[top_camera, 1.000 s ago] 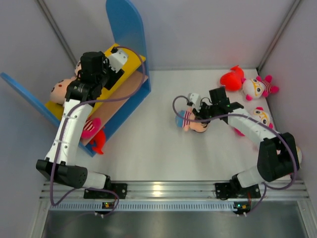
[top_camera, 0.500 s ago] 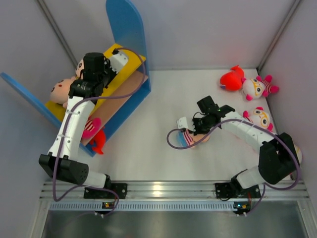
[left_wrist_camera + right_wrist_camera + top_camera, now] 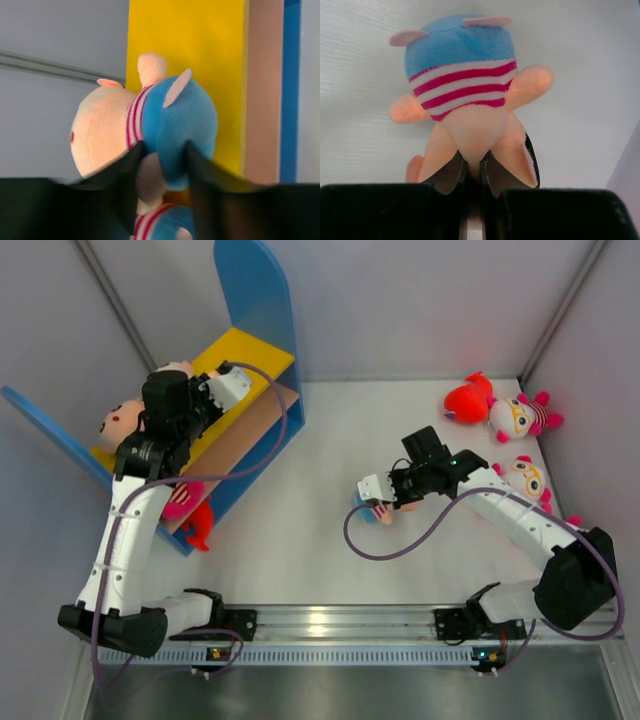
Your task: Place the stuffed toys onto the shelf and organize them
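Note:
The shelf lies tipped at the left, with blue side panels [image 3: 252,290], a yellow board [image 3: 245,350] and a tan board [image 3: 240,430]. My left gripper [image 3: 205,388] is over the yellow board. In the left wrist view its jaws [image 3: 162,155] are opening around a foot of a peach-faced striped doll [image 3: 175,115] lying against the yellow board [image 3: 210,40]. A second peach-faced doll [image 3: 118,420] lies beside it. My right gripper [image 3: 385,498] is shut on the head of another striped doll [image 3: 376,512], which also shows in the right wrist view [image 3: 462,65], over the white table mid-right.
A red plush [image 3: 466,400] and a white-faced doll with glasses [image 3: 520,418] lie at the far right corner, and another white-faced doll [image 3: 526,476] lies nearer. A pink toy [image 3: 183,498] and a red toy [image 3: 198,530] sit at the shelf's near end. Grey walls enclose the table.
My right gripper has turned the striped doll and raised it a little. My left gripper has drawn back to the left along the yellow board.

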### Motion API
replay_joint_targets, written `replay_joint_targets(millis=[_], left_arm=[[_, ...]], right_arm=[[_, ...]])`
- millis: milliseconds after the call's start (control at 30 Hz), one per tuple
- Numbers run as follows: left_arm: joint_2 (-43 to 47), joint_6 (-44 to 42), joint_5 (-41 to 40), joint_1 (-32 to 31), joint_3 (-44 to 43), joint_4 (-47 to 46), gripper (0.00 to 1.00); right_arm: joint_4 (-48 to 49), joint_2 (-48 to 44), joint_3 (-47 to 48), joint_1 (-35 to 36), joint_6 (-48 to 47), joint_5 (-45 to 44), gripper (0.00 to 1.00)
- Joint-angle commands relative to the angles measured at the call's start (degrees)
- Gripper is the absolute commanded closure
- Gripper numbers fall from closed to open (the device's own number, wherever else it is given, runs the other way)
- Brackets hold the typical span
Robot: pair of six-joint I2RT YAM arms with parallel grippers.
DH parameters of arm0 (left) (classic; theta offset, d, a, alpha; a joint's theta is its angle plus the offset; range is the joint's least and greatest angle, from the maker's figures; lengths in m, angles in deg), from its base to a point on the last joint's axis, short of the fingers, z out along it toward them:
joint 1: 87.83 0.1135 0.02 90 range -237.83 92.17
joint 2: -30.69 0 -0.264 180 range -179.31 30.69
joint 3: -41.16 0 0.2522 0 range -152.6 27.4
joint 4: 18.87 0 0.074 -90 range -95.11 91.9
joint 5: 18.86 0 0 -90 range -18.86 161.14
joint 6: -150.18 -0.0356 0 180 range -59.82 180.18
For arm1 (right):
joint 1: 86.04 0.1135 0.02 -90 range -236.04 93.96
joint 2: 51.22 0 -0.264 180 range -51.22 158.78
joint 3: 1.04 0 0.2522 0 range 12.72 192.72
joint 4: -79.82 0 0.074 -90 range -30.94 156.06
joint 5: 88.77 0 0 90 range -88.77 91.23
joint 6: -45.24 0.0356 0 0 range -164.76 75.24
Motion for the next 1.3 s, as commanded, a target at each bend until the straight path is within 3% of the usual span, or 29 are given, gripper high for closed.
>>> replay_joint_targets(millis=[0, 100, 133, 233, 333, 467, 500, 567, 633, 833, 933, 1033, 1133, 1267], left_arm=[[0.85, -2.1, 1.16, 0.32, 1.26, -1.16, 0.43], [1.56, -2.36, 1.95, 0.32, 0.99, -0.89, 0.13], [1.64, -2.19, 2.3, 0.32, 0.38, -0.89, 0.11], [1.47, 0.08, 5.1, 0.32, -3.03, 0.68, 0.11], [0.33, 4.39, 14.23, 0.32, -10.92, 4.63, 0.13], [-0.99, 6.17, 35.65, 0.23, -16.76, 16.29, 0.15], [0.14, 1.38, 49.01, 0.15, -12.24, 21.64, 0.14], [0.93, -1.63, 52.83, -0.03, -7.41, 22.48, 0.12], [1.47, -4.54, 53.1, -0.47, -3.33, 23.71, 0.01], [4.02, -9.48, 56.01, -3.1, 3.1, 27.5, 0.01], [4.02, -9.39, 54.51, -4.77, 4.51, 27.5, 0.02], [3.4, -9.57, 52.67, -8.1, 5.3, 28.64, 0.01], [3.31, -9.22, 48.98, -14.24, 6.26, 28.46, 0.01], [3.31, -9.22, 47.83, -14.79, 6.27, 28.46, 0.01]], right_arm=[[-1.08, -1.08, 3.74, 0.92, -2.89, 1.3, 0.99], [-0.64, -2.21, 4.36, 0.93, -3.85, 2.53, 0.99], [-0.38, -2.57, 4.88, 0.93, -4.29, 2.7, 0.99], [-0.9, -3.18, 7.77, 0.66, -5.26, 5.94, 1.0], [-0.9, -3.54, 11.37, -0.13, -6.75, 11.13, 1.0], [-4.41, -0.38, 18.5, -0.39, -8.6, 18.23, 1.0], [-4.16, 0.41, 20.51, -0.31, -9.21, 24.44, 1.0], [-3.54, 0.94, 21.49, -0.3, -9.39, 28.33, 1.0], [-3.19, 1.47, 22.37, -0.13, -9.39, 31.87, 1.0], [-2.31, 3.58, 23.61, 3.73, -10.01, 32.77, 1.0], [-0.29, 4.99, 23.43, 6.54, -9.57, 31.62, 1.0], [3.21, 7.0, 24.39, 8.92, -7.55, 36.1, 1.0], [6.13, 9.2, 25.88, 9.71, -5.35, 35.76, 1.0], [4.46, 12.1, 28.7, 10.68, -5.97, 36.63, 1.0]])
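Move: Hanging from the right fingers, already off the table and pinched at the head, is the striped toy; its middle lies about 35 cm to the left hand's right, 10 cm back and 28 cm lower. The left hand is just above the shelf toy, whose middle is 5 cm left and 2 cm ahead. From the right hand, the yellow shelf's middle is roughly 43 cm left, 8 cm ahead and 18 cm up; the red toy below is 44 cm left, 6 cm back. Spreading its fingers wide to let go of the shelf toy, the left hand hops up off it, swings back and right some 17 cm each way, then sinks below its starting height, turning clockwise and tipping down to bring the open fingers to the hanging striped toy. Meanwhile the right hand keeps its pinch, lifts about 13 cm and carries the toy left some 16 cm towards the left hand, turning counter-clockwise. ##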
